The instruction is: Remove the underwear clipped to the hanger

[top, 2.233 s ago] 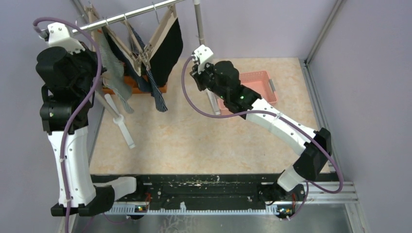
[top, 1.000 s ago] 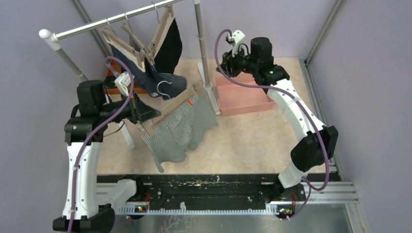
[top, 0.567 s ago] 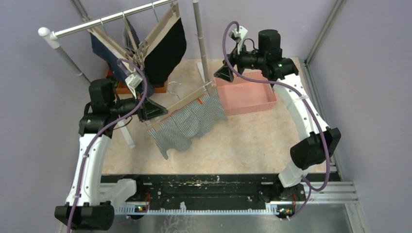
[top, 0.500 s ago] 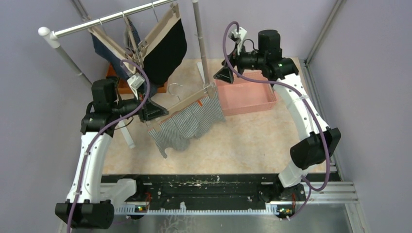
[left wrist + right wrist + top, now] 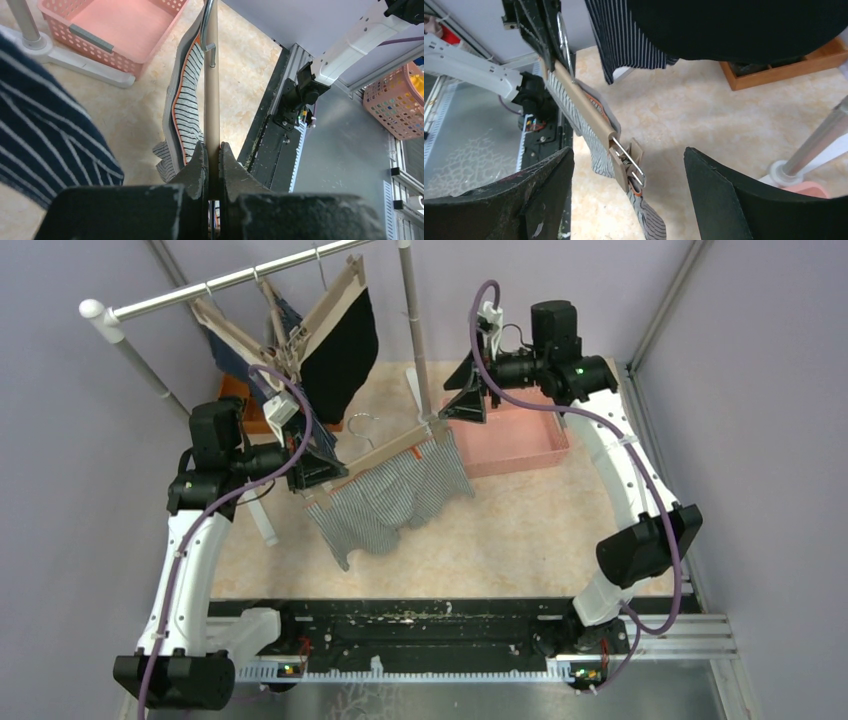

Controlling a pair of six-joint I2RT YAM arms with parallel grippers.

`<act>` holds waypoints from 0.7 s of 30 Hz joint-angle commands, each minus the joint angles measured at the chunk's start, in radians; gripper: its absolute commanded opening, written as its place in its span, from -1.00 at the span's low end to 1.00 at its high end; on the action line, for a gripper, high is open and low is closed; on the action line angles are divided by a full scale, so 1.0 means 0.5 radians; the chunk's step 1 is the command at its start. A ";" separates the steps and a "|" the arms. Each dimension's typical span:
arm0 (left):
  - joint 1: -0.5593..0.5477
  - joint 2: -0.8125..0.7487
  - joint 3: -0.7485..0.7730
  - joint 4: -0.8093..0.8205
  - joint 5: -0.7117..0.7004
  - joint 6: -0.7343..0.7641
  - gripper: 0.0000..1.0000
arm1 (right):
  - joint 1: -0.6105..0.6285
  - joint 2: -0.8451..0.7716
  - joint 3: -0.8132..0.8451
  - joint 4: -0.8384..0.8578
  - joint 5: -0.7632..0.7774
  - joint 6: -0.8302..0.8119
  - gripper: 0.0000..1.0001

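Observation:
A beige wooden hanger (image 5: pixel 380 454) with grey striped underwear (image 5: pixel 390 502) clipped under it is held out over the table. My left gripper (image 5: pixel 322 472) is shut on the hanger's left end; in the left wrist view the bar (image 5: pixel 211 90) runs straight out from between the closed jaws (image 5: pixel 213 147), with the underwear (image 5: pixel 187 115) hanging beside it. My right gripper (image 5: pixel 462 405) is open at the hanger's right end. In the right wrist view, the end clip (image 5: pixel 629 167), pinching the underwear (image 5: pixel 649 220), sits between the wide-apart fingers without touching them.
More underwear hangs from the metal rail (image 5: pixel 230 280) at the back: a black pair (image 5: pixel 345 350) and a navy striped pair (image 5: pixel 235 355). The rack post (image 5: pixel 415 330) stands beside my right gripper. A pink basket (image 5: pixel 520 435) lies back right, an orange wooden tray (image 5: pixel 232 400) back left.
My left gripper has lowered the hanger and swung it towards the right arm. My right gripper has opened wide and moved in around the hanger's right end clip.

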 commanded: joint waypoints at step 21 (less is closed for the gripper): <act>-0.020 -0.019 -0.086 0.601 0.215 -0.280 -1.00 | 0.139 0.023 -0.189 0.437 -0.347 0.229 -1.00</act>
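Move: The right clip of the hanger, with the striped underwear, lies about 4 cm left of the open right hand, 3 cm back and 4 cm lower. From this hand the underwear's middle is 14 cm left, 12 cm back, 12 cm down; the rack post is 8 cm left and 10 cm ahead. From the left hand, already gripping the hanger's other end, that clip is some 24 cm right, 10 cm ahead and 3 cm lower. Right hand slips some 4 cm left, back and down, pinching the clip; left lifts the hanger 2 cm. ##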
